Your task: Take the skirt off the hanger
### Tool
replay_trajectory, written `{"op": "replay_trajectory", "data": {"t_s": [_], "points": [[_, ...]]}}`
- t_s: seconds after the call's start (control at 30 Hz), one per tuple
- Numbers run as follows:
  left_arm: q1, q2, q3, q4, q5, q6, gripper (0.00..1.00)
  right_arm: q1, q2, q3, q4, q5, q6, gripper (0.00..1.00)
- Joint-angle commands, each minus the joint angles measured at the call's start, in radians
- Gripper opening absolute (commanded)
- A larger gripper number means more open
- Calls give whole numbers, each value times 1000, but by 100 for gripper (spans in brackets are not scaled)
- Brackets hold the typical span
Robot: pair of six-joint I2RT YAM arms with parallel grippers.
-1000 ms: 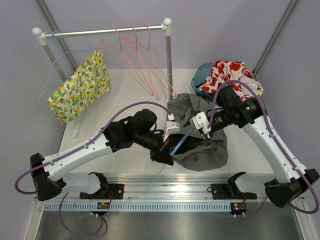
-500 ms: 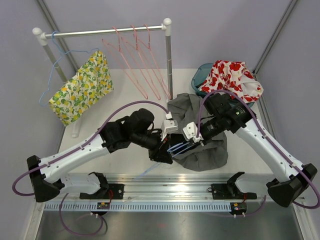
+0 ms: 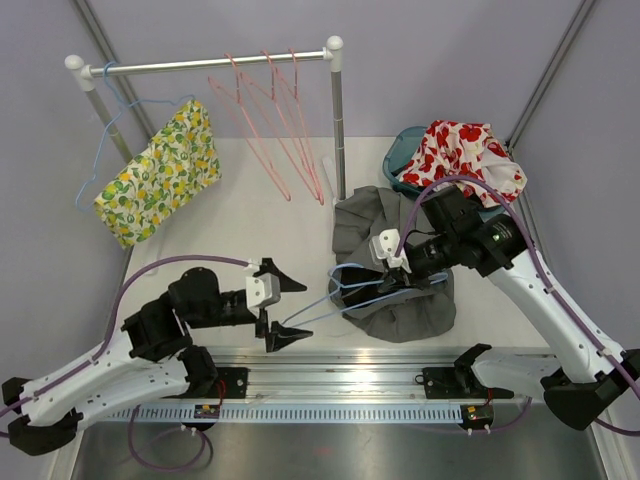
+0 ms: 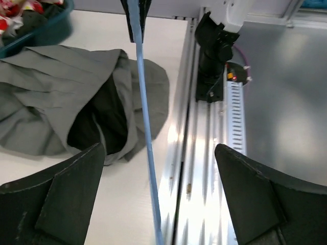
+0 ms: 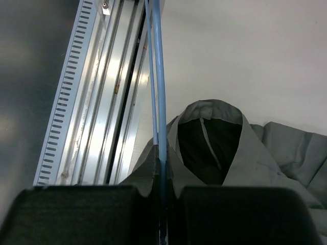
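Note:
The grey skirt (image 3: 415, 315) lies crumpled on the table at right of centre, its dark waist opening (image 5: 209, 145) facing my right wrist camera. A thin blue hanger (image 3: 345, 300) reaches from the skirt toward the left. My right gripper (image 3: 388, 283) is over the skirt and shut on the hanger wire (image 5: 160, 127). Further left, near the table's front edge, my left gripper (image 3: 283, 306) stands wide open. In the left wrist view the hanger wire (image 4: 145, 127) runs between its fingers (image 4: 56, 199) without touching them, and the skirt (image 4: 51, 102) lies beyond.
A clothes rack (image 3: 215, 65) stands at the back with pink hangers (image 3: 275, 120) and a lemon-print garment (image 3: 160, 175) on a blue hanger. A teal basket (image 3: 400, 160) holding a red floral garment (image 3: 460, 150) sits at back right. A metal rail (image 3: 340, 365) runs along the front edge.
My left gripper has let go of the hanger, opened wide and pulled back left toward the front edge. My right gripper has closed on the hanger wire over the skirt.

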Motion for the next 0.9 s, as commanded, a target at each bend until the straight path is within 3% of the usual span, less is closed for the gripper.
{"op": "replay_trajectory", "data": {"t_s": [0.0, 0.07, 0.17, 0.2, 0.3, 0.37, 0.43, 0.47, 0.53, 0.57, 0.63, 0.7, 0.83, 0.87], "points": [[-5, 12, -10, 84, -81, 151, 89, -16, 8, 7, 22, -50, 79, 0], [-5, 52, 5, 51, -78, 178, 81, -19, 2, -5, 37, -59, 85, 0], [-5, 107, 25, 46, -81, 196, 59, -27, -5, -4, 41, -70, 89, 0], [-5, 123, 33, 44, -87, 192, 42, -30, -9, -5, 41, -76, 89, 0], [-5, 152, 44, 49, -80, 198, 26, -48, -23, -10, 48, -99, 89, 0], [-5, 155, 47, 58, -77, 204, 2, -62, -28, -16, 54, -108, 90, 0], [-5, 135, 44, 66, -87, 201, 0, -73, -32, -29, 61, -116, 96, 0], [-5, 123, 45, 73, -104, 190, 0, -78, -34, -34, 73, -117, 102, 7], [-4, 79, 44, 72, -133, 181, 0, -93, -44, -46, 109, -125, 145, 30], [-5, 63, 45, 57, -168, 176, 0, -117, -57, -46, 125, -125, 164, 67], [-3, 11, 53, 11, -216, 170, 0, -157, -67, -14, 154, -122, 239, 99], [-4, -27, 59, -35, -296, 191, 0, -252, -71, 79, 159, -105, 324, 100], [-5, -186, 97, -109, -390, 253, 0, -418, -77, 203, 232, 83, 458, 100], [-5, -214, 111, -103, -475, 273, 0, -458, -81, 207, 252, 117, 510, 99]]}}
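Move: The blue hanger, still held by the shut right fingers, has its left end between the open left fingers, about 4 cm below the left hand, 2 cm ahead and 1 cm right. From the right hand, that end is some 15 cm left, 4 cm back and 2 cm lower. The grey skirt lies on the table roughly 9 cm ahead of the right hand, 2 cm right, 20 cm below; the basket is about 30 cm ahead, 13 cm right and 18 cm below it. The blue hanger changes hands: the left sinks about 4 cm and pushes forward some 3 cm while its fingers shut on the hanger's left end, then lifts the hanger and draws it left about 6 cm each, turning counter-clockwise. Once the left has its grip, the right, nearly still until then, opens wide and leaves forward, up and right, turning clockwise some 30 degrees. ##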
